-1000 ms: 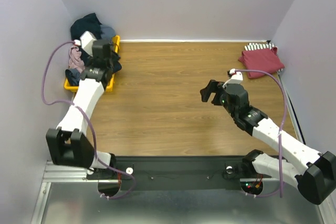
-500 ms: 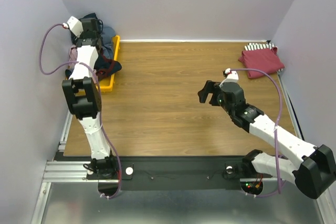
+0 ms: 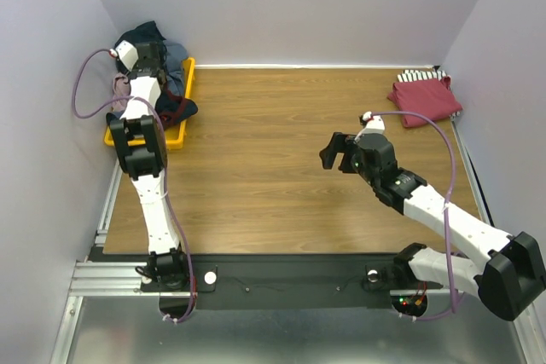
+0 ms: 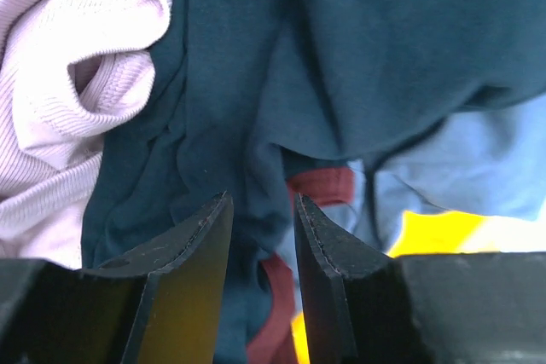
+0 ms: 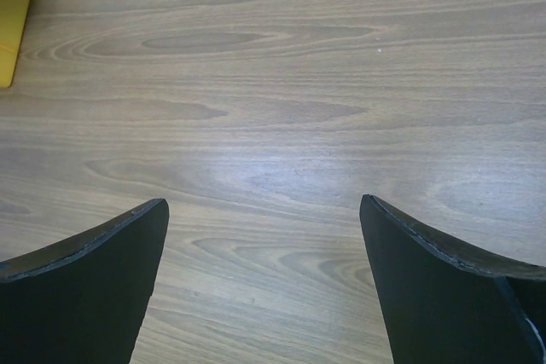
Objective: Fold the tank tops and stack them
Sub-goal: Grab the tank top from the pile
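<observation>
Loose tank tops fill the yellow tray: a navy jersey [image 3: 145,36] [image 4: 384,57] with maroon trim [image 4: 320,185], a mauve ribbed one [image 3: 122,91] [image 4: 68,108] and a grey-blue one [image 3: 177,53] [image 4: 461,168]. My left gripper [image 3: 147,50] [image 4: 260,202] hangs over the navy jersey, jaws a small way apart, with cloth showing in the gap beneath them. At the far right a folded dark red top [image 3: 424,98] lies on a striped one [image 3: 418,76]. My right gripper [image 3: 331,149] [image 5: 264,206] hovers wide open over bare wood.
The yellow tray [image 3: 177,134] [image 4: 426,232] sits against the left wall at the back corner. White walls close in the wooden table [image 3: 273,142] on three sides. The left arm's purple cable [image 3: 81,91] loops beside the tray.
The left arm has lowered and stretched out, carrying its gripper from the tray's middle to the rear of the pile. The right gripper has crept slightly left.
</observation>
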Robot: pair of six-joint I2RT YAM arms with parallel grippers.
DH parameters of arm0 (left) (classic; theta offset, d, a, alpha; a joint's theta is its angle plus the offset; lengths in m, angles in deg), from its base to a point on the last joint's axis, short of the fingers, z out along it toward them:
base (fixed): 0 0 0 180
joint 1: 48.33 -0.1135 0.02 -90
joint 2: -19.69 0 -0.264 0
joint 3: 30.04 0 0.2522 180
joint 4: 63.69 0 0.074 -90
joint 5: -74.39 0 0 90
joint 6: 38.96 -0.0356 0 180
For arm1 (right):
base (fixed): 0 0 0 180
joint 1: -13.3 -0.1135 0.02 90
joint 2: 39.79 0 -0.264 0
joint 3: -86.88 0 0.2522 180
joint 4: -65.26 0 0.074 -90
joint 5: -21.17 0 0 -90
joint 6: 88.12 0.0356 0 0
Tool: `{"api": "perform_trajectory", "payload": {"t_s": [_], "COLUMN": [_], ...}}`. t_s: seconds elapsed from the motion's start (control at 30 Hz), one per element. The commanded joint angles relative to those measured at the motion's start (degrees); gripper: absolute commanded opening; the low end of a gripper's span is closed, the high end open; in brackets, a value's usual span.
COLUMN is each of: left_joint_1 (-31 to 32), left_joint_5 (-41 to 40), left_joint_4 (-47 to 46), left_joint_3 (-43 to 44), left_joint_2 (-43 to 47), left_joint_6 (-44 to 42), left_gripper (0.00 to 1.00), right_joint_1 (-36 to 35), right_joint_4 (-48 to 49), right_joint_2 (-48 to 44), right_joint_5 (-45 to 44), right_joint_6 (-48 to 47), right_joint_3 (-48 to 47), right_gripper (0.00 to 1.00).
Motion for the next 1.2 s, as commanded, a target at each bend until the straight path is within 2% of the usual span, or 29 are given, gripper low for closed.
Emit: {"api": "perform_trajectory", "payload": {"t_s": [0.0, 0.23, 0.4, 0.53, 0.57, 0.6, 0.83, 1.17], "left_joint_1": [-0.4, -0.6, -0.8, -1.0, -0.9, -0.9, -1.0, -1.0], "left_joint_5": [-2.9, -4.6, -3.6, -2.4, -2.1, -1.9, -0.9, 0.0], "left_joint_4": [-2.3, -4.2, -5.5, -5.8, -5.9, -6.1, -10.7, -17.1], "left_joint_3": [3.5, 3.8, 5.7, 6.1, 6.0, 5.9, 3.3, -5.7], "left_joint_2": [-0.4, -2.8, -5.0, -6.0, -6.0, -5.7, 0.8, 16.3], "left_joint_6": [-2.0, -2.1, -1.7, -0.5, -0.4, -0.2, -1.9, -3.0], "left_gripper": [0.46, 0.46, 0.38, 0.17, 0.05, 0.00, 0.00, 0.00], "right_joint_1": [-0.2, -0.3, -0.2, -0.2, -0.2, -0.2, -0.2, -0.2], "right_joint_4": [1.3, 1.3, 1.3, 1.3, 1.3, 1.3, 1.4, 1.4], "right_joint_2": [0.4, 1.7, 1.9, 2.3, 2.5, 2.5, 3.0, 3.0], "right_joint_5": [0.9, 0.9, 0.2, 0.4, 0.4, 0.4, 0.6, 0.2], "right_joint_6": [-0.3, -0.1, -0.1, -0.1, -0.1, -0.2, -0.1, -0.1], "right_joint_3": [-2.2, -2.1, -1.9, -2.1, -2.2, -2.1, -2.2, -2.4], "right_gripper": [1.00, 1.00, 1.00, 1.00, 1.00, 1.00, 1.00, 1.00]}}
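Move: The dark tank top on the pile is right under my half-open left fingers, its middle about 2 cm ahead and 5 cm below. The pink top lies some 9 cm back and 3 cm left, at much the same depth; the blue-grey top is about 12 cm to the right and 2 cm back. From my right hand, the dark tank top is roughly 33 cm ahead, 54 cm left and a little lower. I sink my left hand another 3–4 cm into the dark tank top, easing about 2 cm forward, and shut the half-open fingers, pinching a fold of the cloth between the tips. Then, fingers kept shut, I lift it about 10 cm, gathering speed, drawing slightly back as the hand tips up some 10 degrees. ##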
